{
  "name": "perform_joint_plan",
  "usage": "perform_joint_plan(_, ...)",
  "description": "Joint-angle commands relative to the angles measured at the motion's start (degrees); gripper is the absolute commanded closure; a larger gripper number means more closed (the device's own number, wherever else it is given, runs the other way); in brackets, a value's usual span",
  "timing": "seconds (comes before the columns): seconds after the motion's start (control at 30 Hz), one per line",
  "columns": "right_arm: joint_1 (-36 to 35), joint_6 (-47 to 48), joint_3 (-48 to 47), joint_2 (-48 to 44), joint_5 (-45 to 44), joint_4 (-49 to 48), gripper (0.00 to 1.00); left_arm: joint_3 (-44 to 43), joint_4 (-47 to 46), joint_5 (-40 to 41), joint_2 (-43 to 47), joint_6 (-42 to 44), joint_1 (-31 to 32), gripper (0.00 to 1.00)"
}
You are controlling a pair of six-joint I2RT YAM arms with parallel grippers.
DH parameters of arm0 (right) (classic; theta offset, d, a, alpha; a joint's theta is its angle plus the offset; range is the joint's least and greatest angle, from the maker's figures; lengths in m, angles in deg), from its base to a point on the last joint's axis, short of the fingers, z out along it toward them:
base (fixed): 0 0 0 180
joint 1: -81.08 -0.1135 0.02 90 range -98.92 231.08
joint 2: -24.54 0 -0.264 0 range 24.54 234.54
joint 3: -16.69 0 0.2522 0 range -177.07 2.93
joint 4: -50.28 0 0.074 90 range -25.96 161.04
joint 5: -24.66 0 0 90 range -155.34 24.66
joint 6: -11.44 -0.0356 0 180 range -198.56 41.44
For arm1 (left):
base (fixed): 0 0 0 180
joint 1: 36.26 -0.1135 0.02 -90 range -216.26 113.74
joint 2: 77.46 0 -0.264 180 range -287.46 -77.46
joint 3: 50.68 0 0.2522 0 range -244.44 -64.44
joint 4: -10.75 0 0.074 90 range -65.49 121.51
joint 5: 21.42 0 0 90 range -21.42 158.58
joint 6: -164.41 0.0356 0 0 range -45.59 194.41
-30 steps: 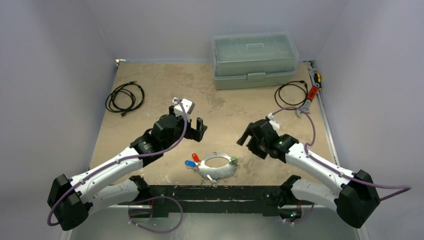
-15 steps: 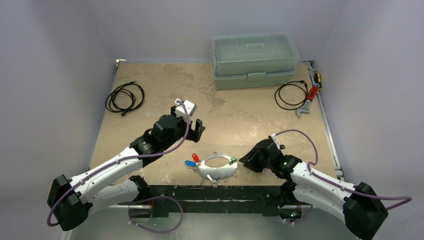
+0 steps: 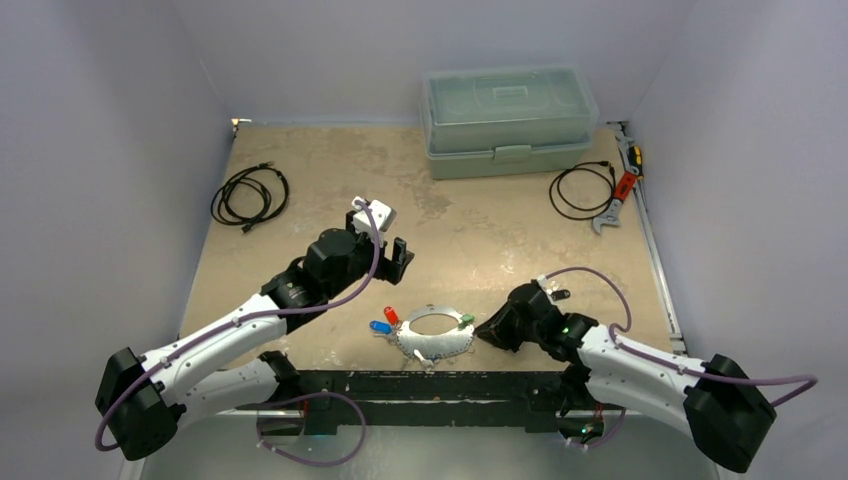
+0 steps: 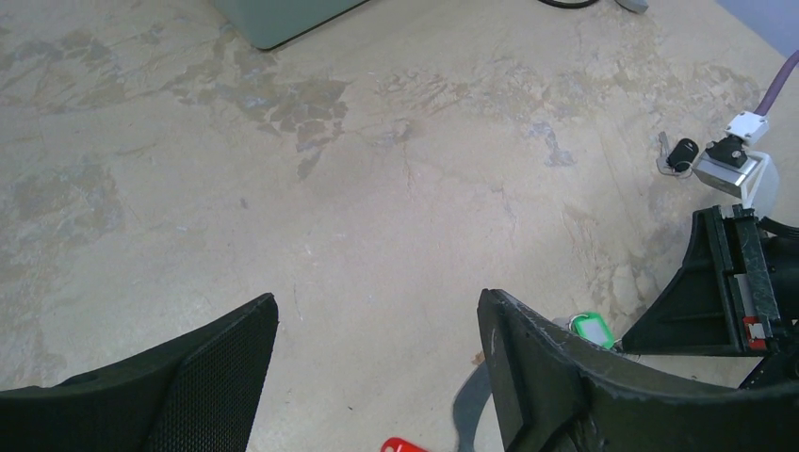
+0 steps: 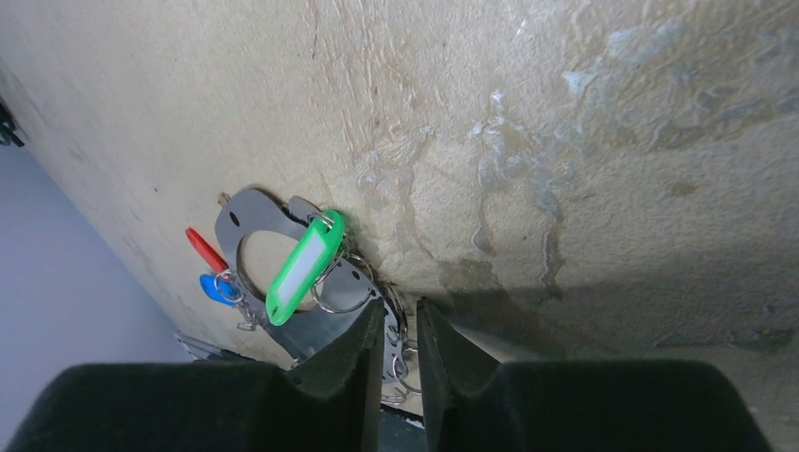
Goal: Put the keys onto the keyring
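Observation:
The keyring (image 3: 440, 350), a flat grey metal hoop, lies near the table's front edge. Keys with red (image 3: 391, 315), blue (image 3: 380, 326) and green (image 3: 466, 320) tags hang on it by small wire rings. My right gripper (image 3: 490, 328) is low at its right side. In the right wrist view the right gripper (image 5: 400, 320) is nearly shut at the keyring (image 5: 254, 212) rim, just past the green tag (image 5: 301, 266). My left gripper (image 4: 377, 301) hovers open and empty behind the hoop. A black-headed key (image 4: 680, 153) lies loose by the right arm.
A pale green toolbox (image 3: 508, 120) stands at the back. Coiled black cables lie at the left (image 3: 250, 195) and back right (image 3: 582, 188), beside a red-handled wrench (image 3: 620, 190). A black rail (image 3: 430, 385) runs along the near edge.
My right arm swung down and toward the near edge to the keyring's right side, and its jaws nearly closed from wide open. The left jaws narrowed slightly; that arm barely moved.

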Motion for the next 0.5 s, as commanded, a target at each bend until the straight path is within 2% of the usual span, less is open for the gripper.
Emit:
perform_joint_plan(0.0,-0.7,-1.4,0.4,2.1,-0.2,0.8,0.78,-1.4,-2.3,-0.9,0.6,0.1,0.2,0.23)
perform_joint_plan(0.2,-0.8,-1.3,0.3,5.0,-0.1,-1.0,0.81,-1.3,-2.3,-0.9,0.7,0.2,0.2,0.23)
perform_joint_plan(0.37,-0.8,-1.4,-0.4,3.5,-1.5,1.6,0.96,-1.3,-2.2,-0.9,0.7,0.2,0.2,0.24)
perform_joint_plan(0.47,-0.8,-1.4,-0.9,2.1,-2.7,4.1,0.98,-1.3,-2.3,-1.0,0.6,0.2,0.2,0.24)
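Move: The right hand is low beside the keyring plate: the plate's middle lies about 8 cm to the left, level fore-and-aft and 1 cm lower, its near end almost at the fingertips. The green tag is some 2 cm left and 2 cm ahead, the red tag roughly 15 cm left and 3 cm ahead. From the idle left hand, the plate is about 13 cm back, 5 cm right and 19 cm below. The right hand eases about 1 cm left into the keyring plate's near end, its fingers closing nearly shut there. ##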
